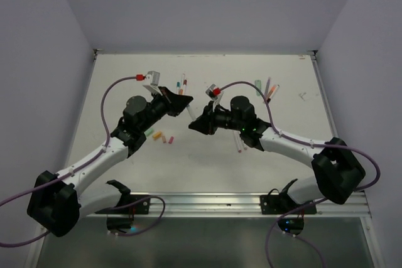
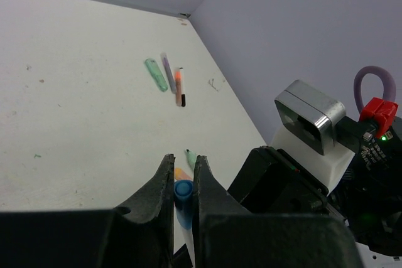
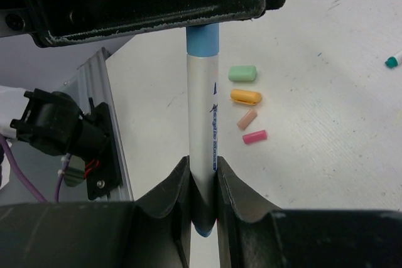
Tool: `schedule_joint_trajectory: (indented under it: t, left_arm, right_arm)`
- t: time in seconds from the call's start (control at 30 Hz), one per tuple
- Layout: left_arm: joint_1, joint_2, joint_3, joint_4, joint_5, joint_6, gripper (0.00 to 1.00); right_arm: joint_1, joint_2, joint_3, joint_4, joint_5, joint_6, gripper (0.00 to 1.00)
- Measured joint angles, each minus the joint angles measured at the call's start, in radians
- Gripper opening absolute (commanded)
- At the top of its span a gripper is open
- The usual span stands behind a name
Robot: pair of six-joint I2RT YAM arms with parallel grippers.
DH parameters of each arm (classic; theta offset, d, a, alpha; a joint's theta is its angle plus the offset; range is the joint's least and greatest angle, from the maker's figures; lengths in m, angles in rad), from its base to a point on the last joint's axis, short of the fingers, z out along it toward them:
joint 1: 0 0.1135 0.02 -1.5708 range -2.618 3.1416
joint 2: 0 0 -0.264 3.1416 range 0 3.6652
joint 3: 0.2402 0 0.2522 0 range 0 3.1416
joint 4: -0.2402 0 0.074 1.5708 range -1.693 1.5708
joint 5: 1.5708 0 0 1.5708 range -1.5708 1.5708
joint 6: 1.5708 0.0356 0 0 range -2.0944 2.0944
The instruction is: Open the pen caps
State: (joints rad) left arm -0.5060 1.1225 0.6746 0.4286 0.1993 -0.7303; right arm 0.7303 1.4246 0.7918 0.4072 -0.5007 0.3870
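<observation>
A white-barrelled pen [image 3: 203, 123] is held between the two arms above the table. My right gripper [image 3: 203, 161] is shut on its lower barrel, and the blue tail end pokes out below the jaws. My left gripper [image 2: 183, 158] is shut on the blue pen cap [image 2: 183, 191], which sits on the pen's other end [image 3: 203, 41]. In the top view the two grippers meet at mid table, left [image 1: 182, 100] and right [image 1: 195, 123], with the pen [image 1: 190, 112] between them. Loose caps lie below: mint green [image 3: 242, 73], orange [image 3: 245, 96], tan [image 3: 247, 119], pink [image 3: 254, 136].
Other pens lie on the table: a group at the back centre [image 1: 182, 84], a group at the back right [image 1: 267, 89] with a green highlighter [image 2: 156, 75] and an orange-ended pen [image 2: 178, 86], and some under the right arm [image 1: 240, 142]. Walls close in the table on three sides.
</observation>
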Motion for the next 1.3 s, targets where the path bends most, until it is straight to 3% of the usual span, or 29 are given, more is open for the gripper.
schedule_joint_trajectory:
  t: [0.23,0.43,0.53,0.63,0.9,1.07,1.3]
  left_arm:
    - [-0.019,-0.064,-0.034,0.009,-0.050,-0.019,0.00]
    - [0.068,-0.117,-0.036,0.241,-0.368,-0.011,0.00]
    - [0.068,-0.122,-0.034,0.336,-0.451,-0.010,0.00]
    - [0.068,-0.100,-0.002,0.328,-0.472,0.000,0.00]
    - [0.064,0.039,0.226,-0.062,-0.309,0.074,0.00]
    - [0.024,0.162,0.250,-0.380,-0.228,0.101,0.00]
    - [-0.107,0.383,0.258,-0.727,-0.239,0.115,0.02]
  right_arm:
    - [0.003,-0.056,-0.063,0.053,-0.006,-0.072,0.00]
    - [0.000,-0.069,-0.181,-0.126,-0.034,-0.118,0.00]
    - [0.000,-0.068,-0.201,-0.184,-0.041,-0.130,0.00]
    - [0.000,-0.070,-0.201,-0.206,-0.026,-0.136,0.00]
    - [0.002,-0.066,-0.152,-0.394,0.255,-0.103,0.00]
    - [0.002,-0.027,-0.097,-0.500,0.423,-0.068,0.00]
    - [0.001,0.071,-0.050,-0.628,0.544,-0.024,0.00]
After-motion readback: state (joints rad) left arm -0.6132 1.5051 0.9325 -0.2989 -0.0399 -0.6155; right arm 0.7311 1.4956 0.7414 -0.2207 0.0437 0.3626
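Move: The left hand pinches the blue pen's cap, the right its barrel. The pink cap, where the left is headed, lies about 8 cm left, 2 back and 26 below it; the salmon cap is 3 cm left of that, the orange cap 5. From the right hand the nearest uncapped pen lies roughly 19 cm right, 2 ahead and 19 below, the second uncapped pen 2 cm right of it, and the salmon highlighter 5 cm right of it. Left pulls the cap up-left, then lowers it towards the pink cap; right lowers the pen 17 cm, rightward. ##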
